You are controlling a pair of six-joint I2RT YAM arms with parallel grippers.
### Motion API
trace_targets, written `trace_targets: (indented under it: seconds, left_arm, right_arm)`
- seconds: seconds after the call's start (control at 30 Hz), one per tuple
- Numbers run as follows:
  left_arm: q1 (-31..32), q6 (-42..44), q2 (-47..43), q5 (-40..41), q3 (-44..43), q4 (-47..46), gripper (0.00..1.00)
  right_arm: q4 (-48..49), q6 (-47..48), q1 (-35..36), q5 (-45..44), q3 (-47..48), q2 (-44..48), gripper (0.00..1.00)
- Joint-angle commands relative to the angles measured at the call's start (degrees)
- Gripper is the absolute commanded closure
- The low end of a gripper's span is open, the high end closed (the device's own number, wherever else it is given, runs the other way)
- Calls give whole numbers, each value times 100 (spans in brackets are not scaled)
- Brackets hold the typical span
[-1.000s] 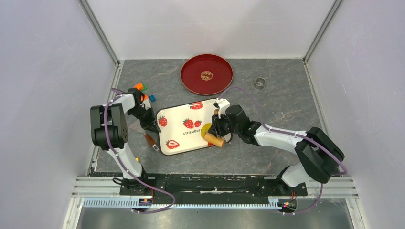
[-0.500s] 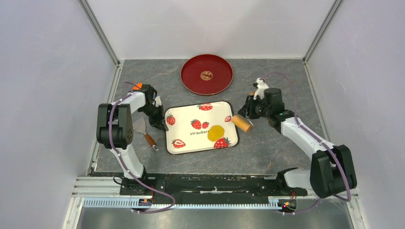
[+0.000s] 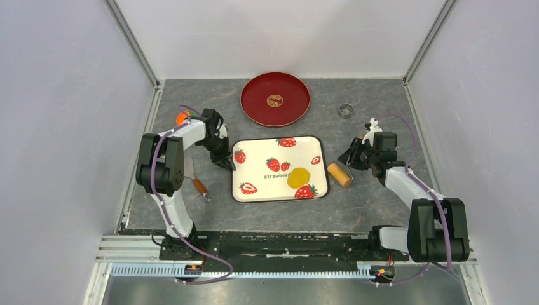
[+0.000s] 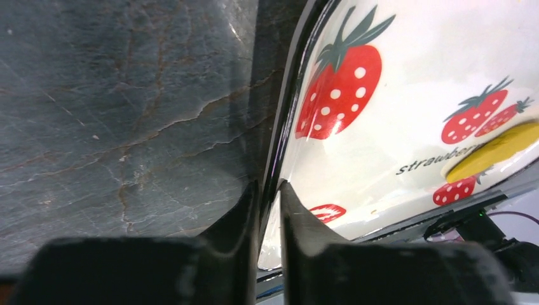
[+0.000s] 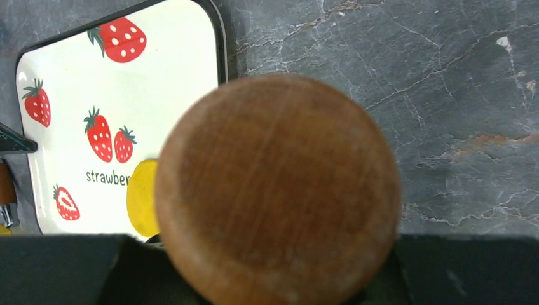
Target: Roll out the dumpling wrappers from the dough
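Note:
A flattened oval of yellow dough (image 3: 299, 178) lies on the strawberry-printed tray (image 3: 267, 189), near its front right; it also shows in the right wrist view as the dough (image 5: 141, 198). No separate dumpling wrapper is in view. My left gripper (image 3: 225, 164) sits at the tray's left edge, and its fingers straddle the black rim (image 4: 279, 127) with only a narrow slit between them. My right gripper (image 3: 354, 159) is shut on a wooden rolling pin (image 3: 340, 173), held just right of the tray and off the dough. The pin's round end (image 5: 278, 190) hides the right fingers.
A red plate (image 3: 275, 99) stands at the back, with a small metal ring cutter (image 3: 345, 110) to its right. A scraper with a wooden handle (image 3: 196, 183) lies left of the tray. Small orange tools (image 3: 183, 117) sit by the left arm.
The tray has slid right with my left gripper at its rim. My right gripper has carried the rolling pin off the dough to the right of the tray.

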State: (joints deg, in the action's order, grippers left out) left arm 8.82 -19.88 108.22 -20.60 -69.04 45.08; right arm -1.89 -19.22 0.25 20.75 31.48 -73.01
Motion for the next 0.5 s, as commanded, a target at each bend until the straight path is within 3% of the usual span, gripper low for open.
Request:
trace_targets:
  seconds: [0.0,0.1,0.23,0.47]
  left_arm:
    - [15,-473,-117,505,-109,-166,73]
    - [15,-434,-268,814,-190,-108,63]
    - [15,-280,-406,1157,-459,58,57]
    - [15,43,-627,1632,-1028,343,54]
  right_arm:
    - [-558,277,9,-1107,40,-220,68]
    - [-896,426,10,-1662,260,-231,42]
    - [-1220,536,10,-2143,589,-278,18]
    - [-1390,585,10,-2423,1175,-566,7]
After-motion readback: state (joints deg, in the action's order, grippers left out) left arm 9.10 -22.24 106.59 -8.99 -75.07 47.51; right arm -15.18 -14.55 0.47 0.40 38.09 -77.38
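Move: At the end of the right hand's fingers, which still grip the handle, the roller lies about 4 cm back, 1 cm left and 4 cm below. From that hand the dough is some 5 cm back and 10 cm left, and the tray's middle 3 cm back and 15 cm left. From the left hand, at the tray's left rim, the tray's middle is about 12 cm right and level, and the spatula 3 cm back, 9 cm left. Letting go of the roller handle on the table right of the tray, the right fingers open almost fully as the hand swings about 6 cm right and sinks some 3 cm, its fingers turning to point more steeply down; it then eases slightly up. Meanwhile the left fingers open and come free of the tray's rim, going about 3 cm forward, with some left and up. ##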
